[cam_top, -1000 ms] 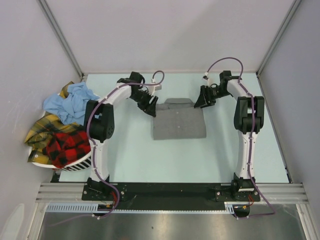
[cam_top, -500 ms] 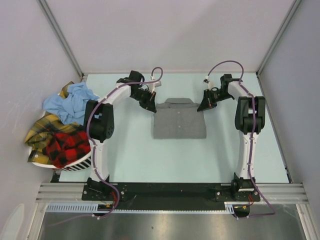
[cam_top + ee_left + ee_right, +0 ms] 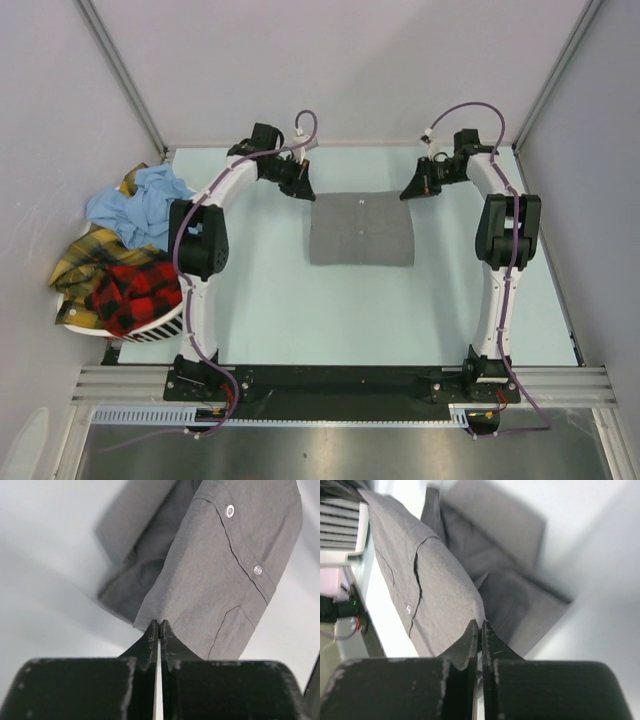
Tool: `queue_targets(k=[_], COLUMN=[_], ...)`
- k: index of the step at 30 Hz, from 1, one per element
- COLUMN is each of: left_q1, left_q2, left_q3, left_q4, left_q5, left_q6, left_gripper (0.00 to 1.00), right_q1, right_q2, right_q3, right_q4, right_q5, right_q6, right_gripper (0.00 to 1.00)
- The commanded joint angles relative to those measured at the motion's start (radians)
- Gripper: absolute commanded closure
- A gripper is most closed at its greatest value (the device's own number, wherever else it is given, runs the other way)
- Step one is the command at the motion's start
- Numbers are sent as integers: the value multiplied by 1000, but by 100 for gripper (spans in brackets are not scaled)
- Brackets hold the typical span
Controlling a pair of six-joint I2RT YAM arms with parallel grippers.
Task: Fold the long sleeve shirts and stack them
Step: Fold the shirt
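A plain mid-grey long sleeve shirt (image 3: 361, 230) lies folded in a rectangle at the middle of the table. My left gripper (image 3: 304, 190) is shut on its far left corner. My right gripper (image 3: 408, 192) is shut on its far right corner. In the left wrist view the gripper (image 3: 158, 624) pinches the corner of a raised upper layer of the grey shirt (image 3: 225, 560), which shows its buttons. The right wrist view has the gripper (image 3: 480, 624) pinching the other corner of the same layer (image 3: 440, 590), with lower folds lying beneath.
A white slotted basket (image 3: 160, 327) stands at the left table edge. It is heaped with a light blue shirt (image 3: 140, 205), a yellow plaid shirt (image 3: 82, 258) and a red-and-black plaid shirt (image 3: 130, 290). Grey walls enclose the far and side edges.
Both grippers went from open to shut on the grey shirt's far corners and moved toward the far wall, drawing the upper layer up. The shirt's far edge now looks straight.
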Motion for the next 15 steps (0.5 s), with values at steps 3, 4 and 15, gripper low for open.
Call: queue_targets(k=[3,4,15], left_q1=[30,31,31], left_q2=[88,100,275], left_q3=[89,105,283], left_q4=[102,107,131], left_q5=[-68,-72,-166], left_q6=[-116,-136,-236], left_gripper=[100,100,100], right_q1=[-15,-16,-4], right_q2=[63,69,158], right_q3=[63,64,63], right_q4=[250,273,490], right_q5=[68,79,205], right_q6=[185,199,384], right_gripper=[100,100,100])
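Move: Ahead of both closed grippers, which already hold the two far corners of the shirt's raised top layer, lies the collar end of the lower layer. Its middle is about 6 cm farther out, 21 cm right and 8 cm below the left hand, and roughly 5 cm out, 17 cm left and 7 cm below the right. The shirt's near folded edge, at its middle, is about 25 cm back from each hand, 20 cm right of the left one and 18 cm left of the right one. Carrying the pinched edge out over the lower layer towards the collar end, both hands go forward about 6 cm together, level at first, then sinking 5 to 6 cm towards the table as they advance. The left wrist turns some 10 degrees counter-clockwise and the right about as much clockwise, while both grippers stay shut on their corners. ##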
